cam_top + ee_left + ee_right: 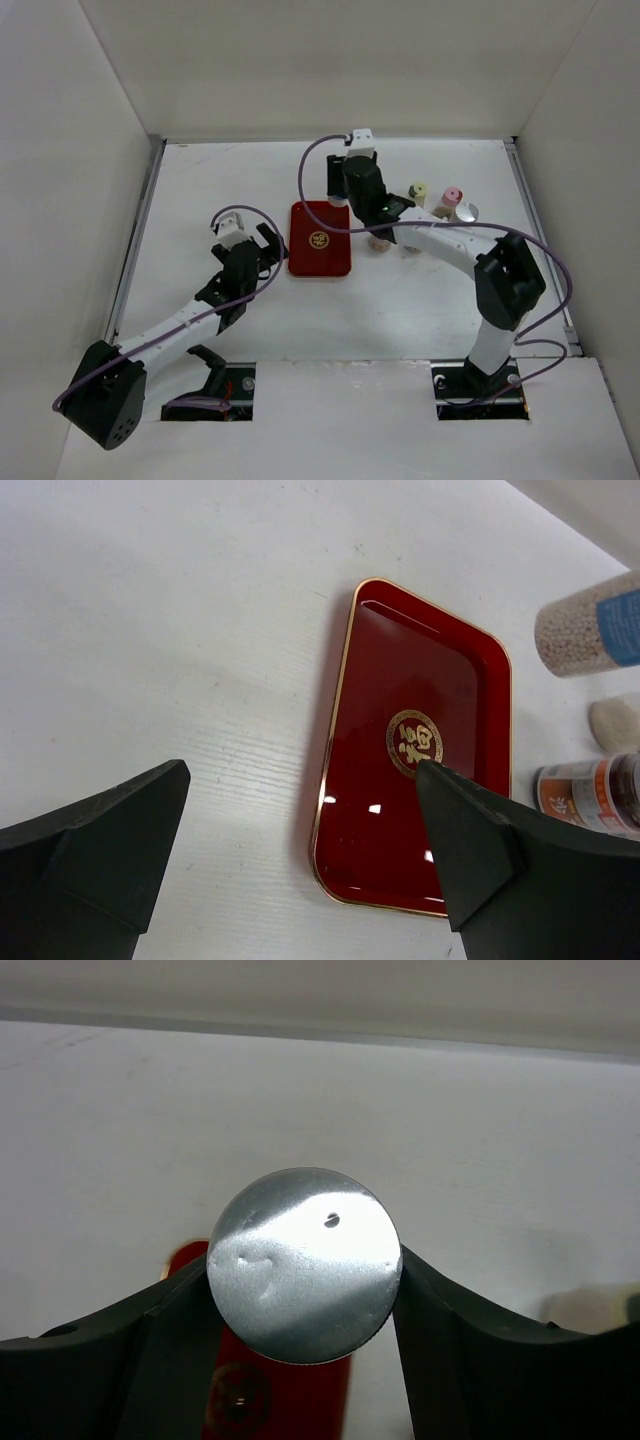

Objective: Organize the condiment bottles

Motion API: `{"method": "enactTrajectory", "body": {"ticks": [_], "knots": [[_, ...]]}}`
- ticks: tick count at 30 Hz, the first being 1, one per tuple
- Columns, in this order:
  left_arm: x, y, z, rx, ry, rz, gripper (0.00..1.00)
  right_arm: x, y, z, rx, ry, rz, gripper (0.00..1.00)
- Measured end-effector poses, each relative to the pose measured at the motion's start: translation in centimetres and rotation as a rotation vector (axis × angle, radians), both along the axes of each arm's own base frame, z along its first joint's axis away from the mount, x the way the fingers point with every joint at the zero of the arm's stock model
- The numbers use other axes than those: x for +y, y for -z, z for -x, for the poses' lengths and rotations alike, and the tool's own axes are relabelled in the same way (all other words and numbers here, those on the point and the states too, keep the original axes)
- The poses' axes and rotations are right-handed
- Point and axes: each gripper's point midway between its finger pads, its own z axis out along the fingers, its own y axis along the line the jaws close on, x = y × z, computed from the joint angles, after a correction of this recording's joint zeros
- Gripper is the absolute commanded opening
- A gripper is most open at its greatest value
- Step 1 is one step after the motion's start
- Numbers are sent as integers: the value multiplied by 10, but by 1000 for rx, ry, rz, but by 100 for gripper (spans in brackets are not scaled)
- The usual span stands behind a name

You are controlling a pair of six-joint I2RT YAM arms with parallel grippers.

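Note:
In the right wrist view my right gripper (pixel 303 1270) is shut on a condiment bottle, its round silver cap (pixel 300 1260) filling the gap between the two fingers. From above, that gripper (pixel 344 173) stands just right of the dark-red tray (pixel 320 262). Three more bottles stand to its right: a yellow-capped one (pixel 419 192), a pink-capped one (pixel 451 196) and a silver-capped one (pixel 466 212). My left gripper (pixel 270 250) is open with nothing in it, left of the tray. In the left wrist view the left gripper (pixel 300 780) frames the tray (pixel 420 680).
White walls enclose the table on three sides. The left wrist view shows a blue-labelled bottle of pale granules (pixel 590 625) and an orange-labelled bottle (pixel 585 792) at its right edge. The tray holds nothing.

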Motion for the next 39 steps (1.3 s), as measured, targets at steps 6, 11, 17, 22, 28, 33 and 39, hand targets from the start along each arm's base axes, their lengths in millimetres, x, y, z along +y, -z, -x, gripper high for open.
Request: {"method": "enactTrajectory", "body": {"ticks": [6, 11, 17, 22, 28, 33, 39], "knots": [[16, 1, -1, -2, -51, 34, 100, 75, -4, 6, -19, -137, -43, 50], [23, 4, -1, 4, -69, 56, 100, 94, 28, 2, 32, -168, -9, 50], [21, 3, -1, 3, -59, 73, 100, 96, 51, 1, 72, -170, 21, 56], [20, 3, -1, 4, -51, 79, 100, 101, 55, 4, 78, -175, 15, 73], [18, 3, -1, 6, -43, 82, 100, 113, 53, 7, 62, -187, -20, 91], [18, 3, -1, 5, -42, 83, 100, 105, 42, 20, 52, -195, -29, 96], [19, 0, 2, -6, -40, 90, 100, 54, -12, 56, -22, -183, -98, 89]]}}
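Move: The tall bead bottle is already in the right gripper; its place, the tray's far left part, lies about 11 cm to that hand's left, level fore and aft, 17 below. The orange-label jar stands some 7 cm back and 9 right of the hand, and the yellow-capped bottle 17 right and 2 ahead. From the left hand that tray place is roughly 11 cm ahead, 19 right and 8 below. Carry the bead bottle in the right gripper about 11 cm left over the tray, turning some 10 degrees counter-clockwise, and lower it nearly 6 cm as you arrive, down onto the tray's far left part. Open the fingers to let go, then back off right, towards the base and up. Shift the open, empty left hand 2 cm left. ##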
